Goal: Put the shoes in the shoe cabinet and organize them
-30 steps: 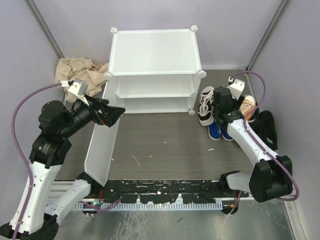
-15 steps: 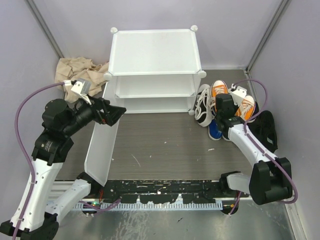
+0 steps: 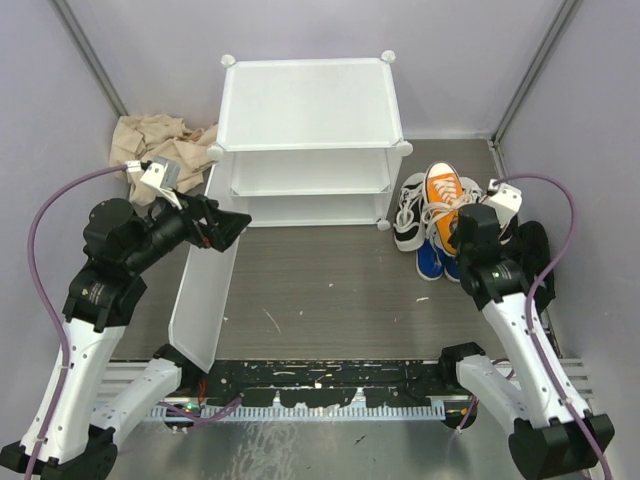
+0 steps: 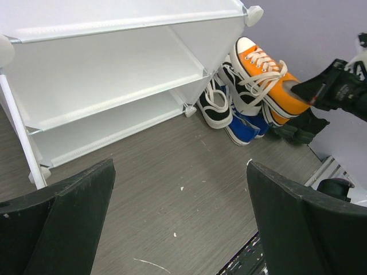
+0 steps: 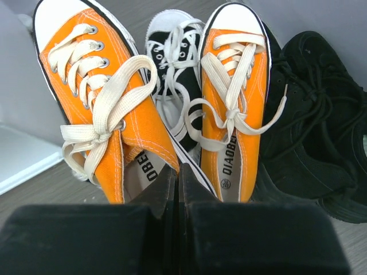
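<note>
The white shoe cabinet (image 3: 305, 105) (image 4: 114, 74) stands at the back with both shelves bare. To its right the shoes lie in a heap. My right gripper (image 3: 464, 230) (image 5: 178, 172) is shut on the inner collar edge of an orange shoe (image 3: 442, 192) (image 5: 109, 97) (image 4: 269, 74), which tilts above the heap. Its orange partner (image 5: 232, 86) lies beside it. Black shoes with white trim (image 3: 408, 210) (image 5: 172, 51), blue shoes (image 3: 430, 262) (image 4: 243, 129) and all-black shoes (image 3: 530, 255) (image 5: 315, 126) lie around them. My left gripper (image 3: 235, 222) (image 4: 178, 229) hangs open and empty, left of the cabinet.
The cabinet's white door panel (image 3: 205, 290) hangs open toward the near left, just under my left gripper. A crumpled beige cloth (image 3: 160, 140) lies in the back left corner. Grey walls close in on both sides.
My right gripper has closed on the orange shoe's collar and drawn back toward the near right, raising the shoe off the heap. The left arm has hardly moved.
</note>
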{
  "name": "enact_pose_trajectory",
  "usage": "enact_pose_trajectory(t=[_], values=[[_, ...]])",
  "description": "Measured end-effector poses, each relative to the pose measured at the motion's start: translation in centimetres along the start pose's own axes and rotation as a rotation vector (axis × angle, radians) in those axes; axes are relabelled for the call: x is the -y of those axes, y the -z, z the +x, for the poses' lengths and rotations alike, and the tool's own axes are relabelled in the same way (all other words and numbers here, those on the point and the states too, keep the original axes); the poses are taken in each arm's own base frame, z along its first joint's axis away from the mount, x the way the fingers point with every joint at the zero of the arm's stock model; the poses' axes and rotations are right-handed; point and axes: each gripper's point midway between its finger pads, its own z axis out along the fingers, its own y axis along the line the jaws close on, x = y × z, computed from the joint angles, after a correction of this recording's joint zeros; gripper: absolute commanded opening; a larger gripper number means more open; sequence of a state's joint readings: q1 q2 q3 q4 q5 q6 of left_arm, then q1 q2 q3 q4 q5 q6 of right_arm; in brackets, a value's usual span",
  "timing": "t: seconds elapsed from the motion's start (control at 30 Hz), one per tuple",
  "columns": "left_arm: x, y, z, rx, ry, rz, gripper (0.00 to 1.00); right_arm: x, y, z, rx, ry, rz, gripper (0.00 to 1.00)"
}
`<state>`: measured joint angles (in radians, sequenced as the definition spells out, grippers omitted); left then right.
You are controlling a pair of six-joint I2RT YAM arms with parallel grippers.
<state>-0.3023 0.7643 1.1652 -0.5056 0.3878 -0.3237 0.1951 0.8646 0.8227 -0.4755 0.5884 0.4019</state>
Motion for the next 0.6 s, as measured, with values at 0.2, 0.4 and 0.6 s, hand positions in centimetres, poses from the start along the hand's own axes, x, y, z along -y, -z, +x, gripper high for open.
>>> enact_pose_trajectory(t=[0.2, 0.4, 0.6], values=[[-0.1, -0.1, 0.1, -0.003, 0.001, -0.001, 0.98, -0.3, 4.1, 0.0, -0.036, -0.023, -0.152, 0.01], [0.0, -0.1, 0.0, -0.002, 0.002, -0.001, 0.98, -2.5, 6.7, 5.2, -0.250, 0.005, -0.359, 0.01], [-0.2, 0.0, 0.1, 0.001, 0.003, -0.012, 0.98, -2.9, 8.1, 11.4, -0.439, 0.044, -0.464, 0.01]])
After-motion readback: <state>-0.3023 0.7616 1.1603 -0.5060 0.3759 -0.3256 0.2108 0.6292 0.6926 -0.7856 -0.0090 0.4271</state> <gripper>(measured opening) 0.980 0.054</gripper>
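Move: The orange shoe, already lifted and pinched by the collar near its heel, is bound for the bare floor before the cabinet, about 3 cm back, 17 cm left and 20 cm below the right hand. Beside that spot, the blue shoes sit some 7 cm ahead and 2 cm left of this hand; the left black shoe is about 17 ahead, 11 left; the cabinet's right front foot is 16 ahead, 19 left. From the idle left hand, that floor spot is 40 cm right, 4 ahead and far below. The orange shoe stays pinched in the right hand's shut fingers and is swung off the pile to the left and back, about 9 cm each way. The hand first rises a little, then sinks to some 6 cm below its start towards the bare floor, turning counter-clockwise by about 30 degrees while its fingers tip further down. ##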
